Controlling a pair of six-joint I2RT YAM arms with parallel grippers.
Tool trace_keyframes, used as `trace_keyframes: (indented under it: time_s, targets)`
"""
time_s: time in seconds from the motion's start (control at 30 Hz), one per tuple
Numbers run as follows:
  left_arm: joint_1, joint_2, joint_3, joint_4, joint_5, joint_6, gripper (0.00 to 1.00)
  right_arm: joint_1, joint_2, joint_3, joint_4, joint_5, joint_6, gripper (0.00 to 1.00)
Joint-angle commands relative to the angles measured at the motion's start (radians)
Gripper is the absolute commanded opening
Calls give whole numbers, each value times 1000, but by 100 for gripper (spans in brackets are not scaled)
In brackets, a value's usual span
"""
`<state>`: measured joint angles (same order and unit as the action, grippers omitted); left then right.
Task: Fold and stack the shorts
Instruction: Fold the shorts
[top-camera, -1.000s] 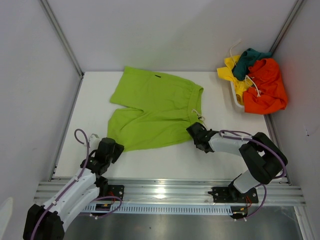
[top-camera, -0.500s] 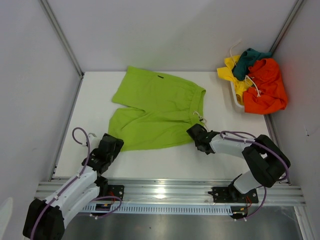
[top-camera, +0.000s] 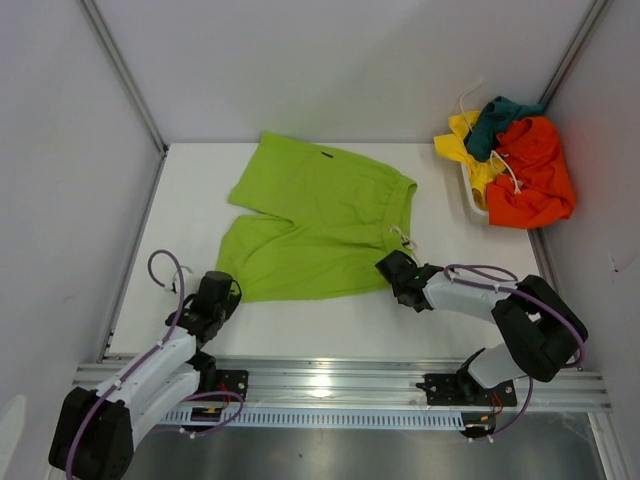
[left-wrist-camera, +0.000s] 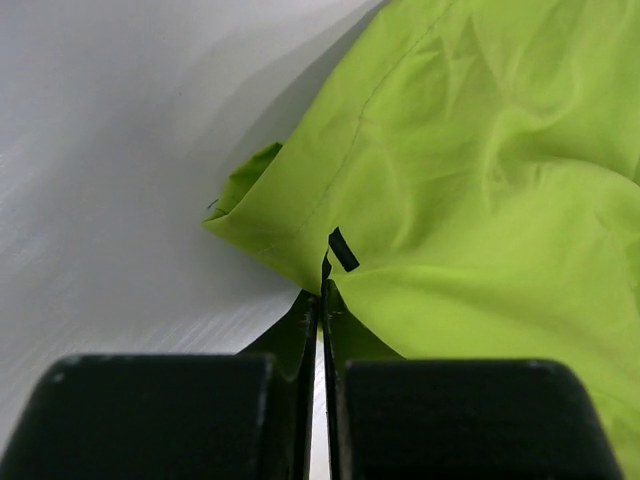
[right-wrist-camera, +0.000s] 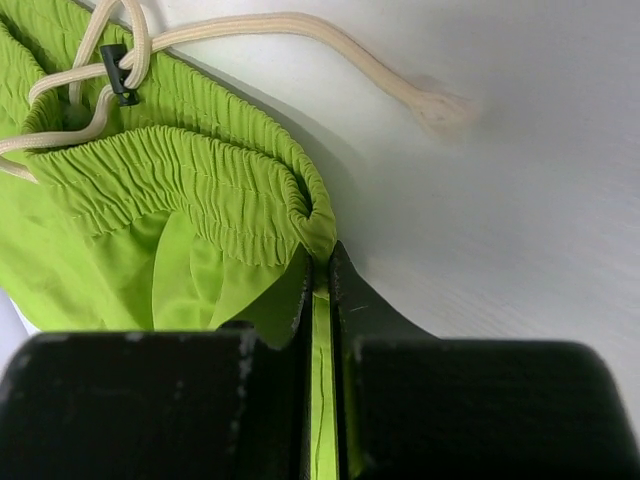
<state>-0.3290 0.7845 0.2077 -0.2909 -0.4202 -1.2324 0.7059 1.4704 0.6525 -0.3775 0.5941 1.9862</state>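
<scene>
The lime green shorts (top-camera: 310, 225) lie spread flat in the middle of the table, waistband to the right. My left gripper (top-camera: 222, 290) is shut on the near left leg's hem corner; in the left wrist view the fingertips (left-wrist-camera: 325, 295) pinch the cloth (left-wrist-camera: 480, 150) next to a small black tag. My right gripper (top-camera: 393, 268) is shut on the near end of the elastic waistband (right-wrist-camera: 180, 190), with green cloth showing between its fingers (right-wrist-camera: 322, 262). The white drawstring (right-wrist-camera: 300, 30) trails loose on the table. Orange (top-camera: 535, 180), yellow (top-camera: 462, 140) and dark teal (top-camera: 497, 118) shorts are heaped at the back right.
A white basket (top-camera: 472, 203) under the heap stands against the right wall. Grey walls close in the table on the left, back and right. An aluminium rail (top-camera: 330, 378) runs along the near edge by the arm bases.
My left gripper was open and has shut on the leg hem. The lime green shorts have slid slightly to the right. The right gripper kept its grip and shifted a little toward the near edge.
</scene>
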Motion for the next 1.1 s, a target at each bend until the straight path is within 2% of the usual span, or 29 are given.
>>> trace_keyframes:
  time_s: [0.0, 0.1, 0.37, 0.5, 0.6, 0.8, 0.93, 1.07]
  targets:
    - [15, 2, 88, -81, -28, 77, 0, 4, -42, 22, -93, 38, 1, 0]
    - [15, -11, 154, -184, -42, 100, 0, 29, -82, 38, -172, 19, -4, 0]
    - [15, -235, 232, -303, -25, 172, 0, 153, -176, 67, -369, -2, 77, 0]
    - [15, -249, 343, -447, -52, 194, 0, 239, -185, 137, -553, -42, 134, 0]
    - [15, -254, 409, -502, -66, 217, 0, 296, -228, 160, -615, -36, 193, 0]
    - [15, -260, 472, -501, -72, 251, 0, 448, -360, 182, -704, 38, 309, 0]
    - [15, -206, 542, -476, -80, 274, 0, 468, -386, 262, -811, 91, 315, 0]
    - [15, -137, 607, -426, -88, 289, 0, 465, -400, 323, -848, 144, 310, 0]
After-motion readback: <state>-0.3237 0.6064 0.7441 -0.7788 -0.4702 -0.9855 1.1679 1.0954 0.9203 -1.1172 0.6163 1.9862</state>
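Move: The left gripper already pinches the near leg's hem corner, just above the table; the far leg's hem lies about 33 cm straight ahead of it, the crotch some 20 cm ahead and 11 cm right. The right gripper already pinches the waistband's near end; the waistband's far end is about 24 cm ahead and 8 cm right, the drawstring 8 cm ahead and 5 cm right, and the table's near edge roughly 20 cm straight back. Draw the right gripper back about 12 cm towards the table's near edge and a little left, climbing as it goes and finishing nearly straight up, while it turns some 25 degrees counter-clockwise. Meanwhile lift the left gripper almost straight up, about 17 cm, tipping its fingers slightly upward. Keep both grippers shut on the shorts. ##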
